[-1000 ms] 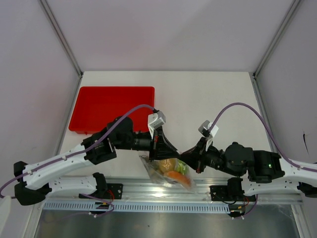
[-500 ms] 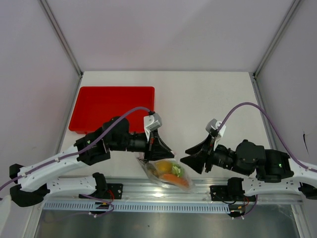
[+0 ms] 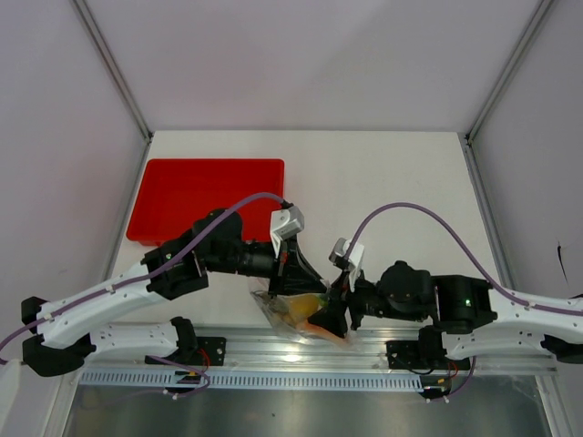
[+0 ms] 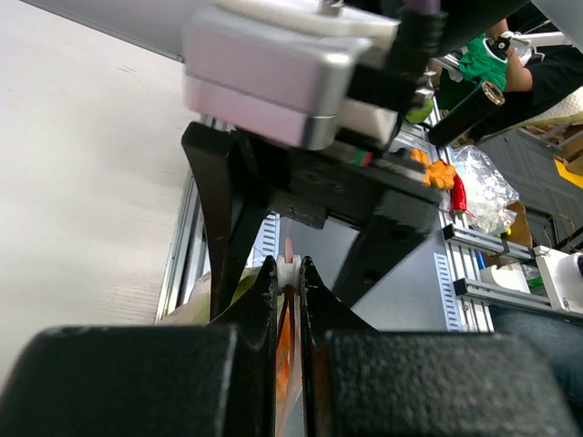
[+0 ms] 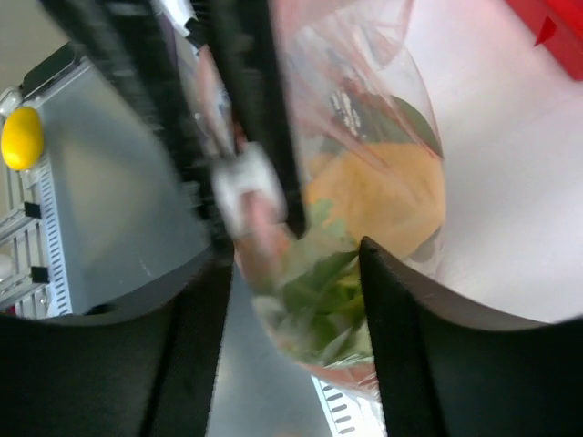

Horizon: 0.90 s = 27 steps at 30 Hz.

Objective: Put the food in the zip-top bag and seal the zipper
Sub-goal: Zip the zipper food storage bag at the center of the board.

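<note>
The zip-top bag (image 3: 293, 312) lies at the table's front edge, with yellow-orange fruit (image 3: 303, 305) and an orange carrot-like piece (image 3: 330, 330) showing through it. My left gripper (image 3: 294, 276) is shut on the zipper (image 4: 289, 248), pinching a white slider on the pink strip. My right gripper (image 3: 331, 316) is open, its jaws on either side of the bag's right end. In the right wrist view the right gripper (image 5: 293, 259) brackets green stalks (image 5: 319, 282) and the yellow-orange fruit (image 5: 383, 196) inside the bag (image 5: 364, 109). The other food is hidden.
A red tray (image 3: 205, 198) stands at the back left of the table. An aluminium rail (image 3: 273, 350) runs along the front edge under the bag. Grey walls close in the table on three sides.
My right gripper has swung left from well clear of the bag until its open jaws are around the bag's right end. My left gripper keeps its hold on the zipper.
</note>
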### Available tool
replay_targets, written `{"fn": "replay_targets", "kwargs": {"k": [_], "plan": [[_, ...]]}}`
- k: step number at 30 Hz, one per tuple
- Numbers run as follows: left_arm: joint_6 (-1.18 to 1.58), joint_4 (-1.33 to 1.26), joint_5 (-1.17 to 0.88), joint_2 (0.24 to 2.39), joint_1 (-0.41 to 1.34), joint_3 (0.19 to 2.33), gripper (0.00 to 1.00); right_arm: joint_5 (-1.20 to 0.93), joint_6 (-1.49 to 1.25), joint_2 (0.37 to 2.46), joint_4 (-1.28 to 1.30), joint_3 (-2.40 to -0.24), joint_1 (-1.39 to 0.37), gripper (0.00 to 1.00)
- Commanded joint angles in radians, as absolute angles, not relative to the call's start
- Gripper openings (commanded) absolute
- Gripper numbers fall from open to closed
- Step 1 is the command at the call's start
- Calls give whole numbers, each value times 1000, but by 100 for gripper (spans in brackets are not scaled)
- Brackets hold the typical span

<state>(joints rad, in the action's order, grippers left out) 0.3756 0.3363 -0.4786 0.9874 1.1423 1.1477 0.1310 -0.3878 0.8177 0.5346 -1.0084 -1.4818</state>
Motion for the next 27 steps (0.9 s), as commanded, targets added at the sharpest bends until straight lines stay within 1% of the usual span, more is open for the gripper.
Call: {"fn": "replay_targets", "kwargs": {"k": [1,3,5,6,7,8,14,16,19,23,27], "plan": [[396,272,-509,976,1138,1177,1,126,-370,805,443,-991,-1459,58],[397,267,-518,974,1138,1170,1,124,-370,801,428,-982,-1451,50],[402,259,-523,976,1138,1163,1,120,-371,798,411,-974,-1442,40],[403,259,-523,976,1138,1157,1,123,-373,796,407,-966,-1440,22],[402,261,-522,977,1138,1157,1,132,-376,793,402,-965,-1439,10],[402,268,-515,976,1138,1152,0,140,-383,790,400,-963,-1436,1],[387,342,-459,983,1127,1146,1,201,-416,733,371,-936,-1436,0],[379,350,-451,976,1123,1138,4,228,-436,695,364,-922,-1436,0],[365,367,-430,962,1114,1131,5,226,-454,645,342,-905,-1434,0],[353,382,-414,940,1091,1121,5,232,-479,603,330,-890,-1434,0],[359,358,-454,925,1069,1112,4,209,-471,592,337,-881,-1434,0]]}}
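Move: The right hand, open, has the zipper edge of the bag between its fingers; the spot to pinch is about 1 cm ahead, level sideways and in height. The white slider, held in the left fingertips, sits some 5 cm above the right hand, 1 cm left and roughly level fore and aft. The food-filled bag body hangs about 7 cm below, 4 cm left and 2 cm forward. From the left hand, the pinch spot is 5 cm below and 1 cm right. The right hand eases forward a bit over 1 cm while its wide-open fingers shut on the zipper edge just below the slider, then draws about 2.5 cm right and 2 cm up with the edge in its grip, fingertips tilting up some 10 degrees. The left hand keeps its pinch on the slider, holding nearly still at first and then carrying it about 2 cm forward and a little over 1 cm down, so that the right hand ends beside the slider instead of beneath it. ##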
